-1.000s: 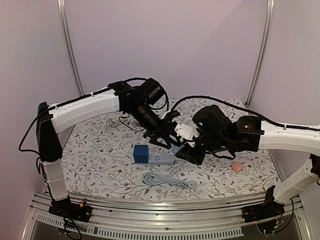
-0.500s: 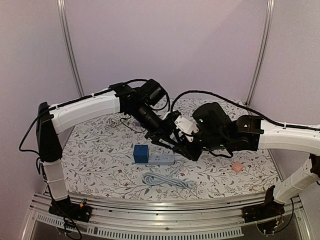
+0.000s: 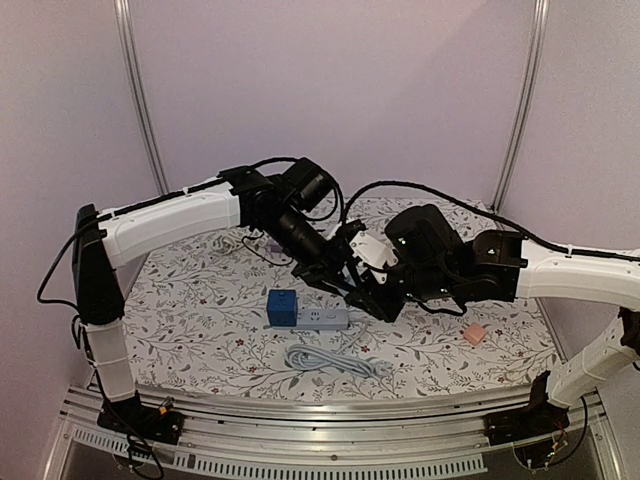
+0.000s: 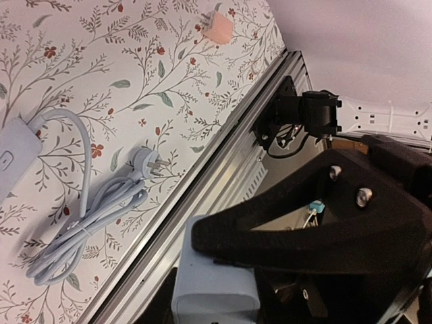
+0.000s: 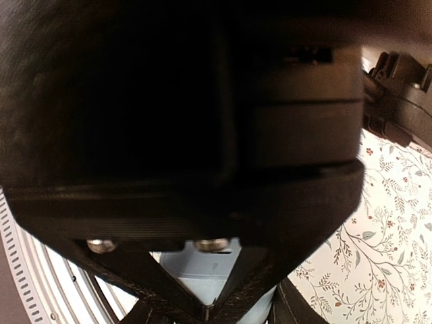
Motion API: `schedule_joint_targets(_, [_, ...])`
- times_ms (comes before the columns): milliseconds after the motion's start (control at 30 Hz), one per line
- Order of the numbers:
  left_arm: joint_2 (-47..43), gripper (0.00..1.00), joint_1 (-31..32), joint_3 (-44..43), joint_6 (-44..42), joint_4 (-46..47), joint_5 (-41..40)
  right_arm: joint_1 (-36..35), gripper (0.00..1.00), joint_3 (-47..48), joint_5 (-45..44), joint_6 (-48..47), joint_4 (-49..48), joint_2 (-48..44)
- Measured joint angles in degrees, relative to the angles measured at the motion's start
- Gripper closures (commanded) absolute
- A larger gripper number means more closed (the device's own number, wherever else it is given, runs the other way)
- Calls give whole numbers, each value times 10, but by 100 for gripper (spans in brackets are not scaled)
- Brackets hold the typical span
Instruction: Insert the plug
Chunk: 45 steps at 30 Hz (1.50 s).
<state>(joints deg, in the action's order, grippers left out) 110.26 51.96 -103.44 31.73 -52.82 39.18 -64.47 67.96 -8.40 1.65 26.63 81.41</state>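
A pale blue-grey plug (image 4: 216, 287) hangs in the air above the table, gripped from both sides. My left gripper (image 4: 206, 266) is shut on it, one black finger (image 4: 270, 229) pressed flat on its face. My right gripper (image 5: 209, 300) is shut on the same plug (image 5: 202, 266), whose body shows between its crossed fingers. From above, both grippers (image 3: 352, 282) meet just above and to the right of the grey power strip (image 3: 325, 318), and the plug is hidden between them. A blue cube (image 3: 282, 306) sits on the strip's left end.
The strip's grey cable (image 3: 335, 362) lies coiled in front of it, ending in a plug head (image 4: 145, 162). A small pink adapter (image 3: 474, 334) lies to the right on the flowered table (image 3: 200, 310). A metal rail (image 3: 300, 415) runs along the near edge.
The right gripper brought the plug up and left to the left gripper. The left gripper's fingers then closed on it. Nothing on the table moved.
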Motion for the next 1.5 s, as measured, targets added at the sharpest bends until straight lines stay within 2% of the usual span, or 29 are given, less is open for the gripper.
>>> schedule_joint_targets(67, [0,100,0,0,0,0,0,0,65,0,0,3,0,0])
schedule_joint_targets(100, [0,100,0,0,0,0,-1,0,57,0,-1,5,1,0])
schedule_joint_targets(367, [-1,100,0,2,9,7,-26,-3,42,2,-37,26,8,0])
schedule_joint_targets(400, [-2,100,0,3,9,8,-32,-3,37,2,-42,27,9,0])
schedule_joint_targets(433, [-4,100,0,5,10,9,-37,-3,27,3,-47,29,9,0])
schedule_joint_targets(533, [-13,100,0,8,9,10,-55,-3,5,3,-58,35,13,0])
schedule_joint_targets(567, [-16,100,0,9,9,12,-58,-4,2,3,-62,35,15,0])
schedule_joint_targets(1067, [-41,100,1,18,4,27,-105,-4,1,3,-65,46,30,-26])
schedule_joint_targets(1500, [-104,100,0,33,-49,28,-176,-4,1,3,-76,78,33,-49])
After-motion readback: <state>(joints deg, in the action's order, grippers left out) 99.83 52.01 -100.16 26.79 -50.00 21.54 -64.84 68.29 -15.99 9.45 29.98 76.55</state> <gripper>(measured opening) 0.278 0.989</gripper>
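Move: The light-blue plug is already between both hands' fingers, virtually at each hand point. From the left hand, which will carry it on, the power strip lies about 9 cm ahead, 10 cm left and 20 cm below. The blue block on its far-left end is some 9 cm ahead, 17 cm left and 17 cm down; the cord bundle is 3 cm back and 3 cm left on the table. From the right hand, too, the strip is about 9 cm ahead, 10 cm left and 20 cm lower. The light-blue plug stays pinched in the left fingers while the right fingers open wide and let go, the right hand backing off about 3 cm to the right and then rising 3 cm. The left hand carries the plug clear, first easing forward, then up and left, some 6 cm in all, its fingertips swinging forward about 20 degrees. ##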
